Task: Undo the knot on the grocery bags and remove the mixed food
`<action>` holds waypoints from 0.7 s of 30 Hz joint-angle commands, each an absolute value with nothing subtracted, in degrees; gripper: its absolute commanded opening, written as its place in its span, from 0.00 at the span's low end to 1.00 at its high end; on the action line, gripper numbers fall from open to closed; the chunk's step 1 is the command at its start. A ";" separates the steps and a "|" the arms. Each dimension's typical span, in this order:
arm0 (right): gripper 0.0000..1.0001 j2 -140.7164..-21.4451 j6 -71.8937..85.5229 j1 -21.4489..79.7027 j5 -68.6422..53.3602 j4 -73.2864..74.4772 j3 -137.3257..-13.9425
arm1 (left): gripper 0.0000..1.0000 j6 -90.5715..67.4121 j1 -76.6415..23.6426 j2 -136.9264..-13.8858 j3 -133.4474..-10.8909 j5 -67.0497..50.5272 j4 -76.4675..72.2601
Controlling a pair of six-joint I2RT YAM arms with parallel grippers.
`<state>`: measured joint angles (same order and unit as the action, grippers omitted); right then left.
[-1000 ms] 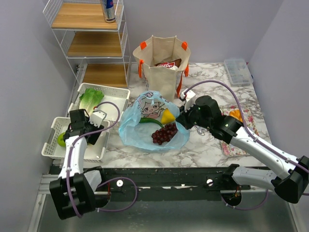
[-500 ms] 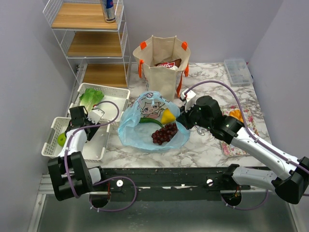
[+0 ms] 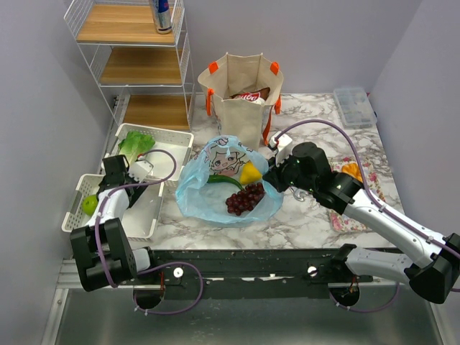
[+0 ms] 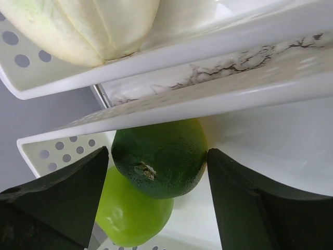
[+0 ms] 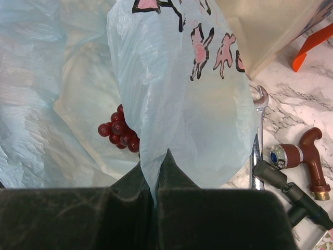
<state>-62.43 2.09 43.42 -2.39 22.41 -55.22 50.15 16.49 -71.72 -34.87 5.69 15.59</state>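
Note:
The light-blue plastic bag (image 3: pixel 208 188) lies open in mid-table with dark grapes (image 3: pixel 246 198), a yellow fruit (image 3: pixel 249 173) and a green chili pepper (image 3: pixel 224 180) on it. My right gripper (image 5: pixel 156 177) is shut on a fold of the bag's edge (image 5: pixel 177 94), at the bag's right side (image 3: pixel 277 176). The beige tote (image 3: pixel 243 100) stands behind with a snack packet (image 3: pixel 248 95) inside. My left gripper (image 4: pixel 157 156) is open over the near white basket (image 3: pixel 75 215). A dark green fruit (image 4: pixel 158 156) sits between its spread fingers, beside a light green fruit (image 4: pixel 132 213). Lettuce (image 3: pixel 135 146) lies in the far basket.
A wire shelf (image 3: pixel 129 65) with a drink can (image 3: pixel 162 14) stands at the back left. A metal wrench (image 5: pixel 258 120) and a brown tap fitting (image 5: pixel 312 161) lie right of the bag. A clear box (image 3: pixel 353 106) and a floral cloth (image 3: pixel 363 208) are on the right.
My left arm has swung left over the near basket and its jaws have widened off the dark green fruit. The right gripper has held still on the bag.

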 commanded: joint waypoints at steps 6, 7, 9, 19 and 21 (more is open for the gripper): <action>0.01 -61.33 1.81 43.10 -1.43 22.59 -54.94 | 0.78 53.56 17.73 -73.33 -35.78 10.90 10.05; 0.01 -61.28 1.76 43.13 -1.41 22.59 -54.93 | 0.78 53.55 17.90 -73.35 -35.88 11.08 10.22; 0.01 -61.08 1.67 43.11 -1.36 22.63 -54.80 | 0.80 53.36 17.88 -72.10 -36.07 9.35 11.99; 0.01 -61.35 1.85 43.15 -1.85 22.41 -54.62 | 0.99 52.56 17.92 -60.47 -37.10 0.10 23.63; 0.01 -61.33 1.93 43.15 -1.85 22.49 -54.73 | 0.99 51.91 17.86 -56.20 -38.99 -6.63 28.59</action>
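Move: The dark green fruit lies just set down in the near basket, between the left hand's open fingers, some 2 cm below and barely ahead. The light green apple sits against it, about 3 cm back and 4 cm to the left of the hand; the lettuce, in the farther basket, is roughly 14 cm ahead and 9 cm to the right. From the right hand the dark fruit is some 45 cm left, 3 cm ahead and 17 cm lower. The dark green fruit is left in the basket: around it the left hand first shifts about 1.5 cm left, then goes straight over into a lift of about 4 cm, drifting back to the right while the fingers spread to nearly full width and come clear of the fruit's sides. The right hand stays put, still pinching the bag's rim. ##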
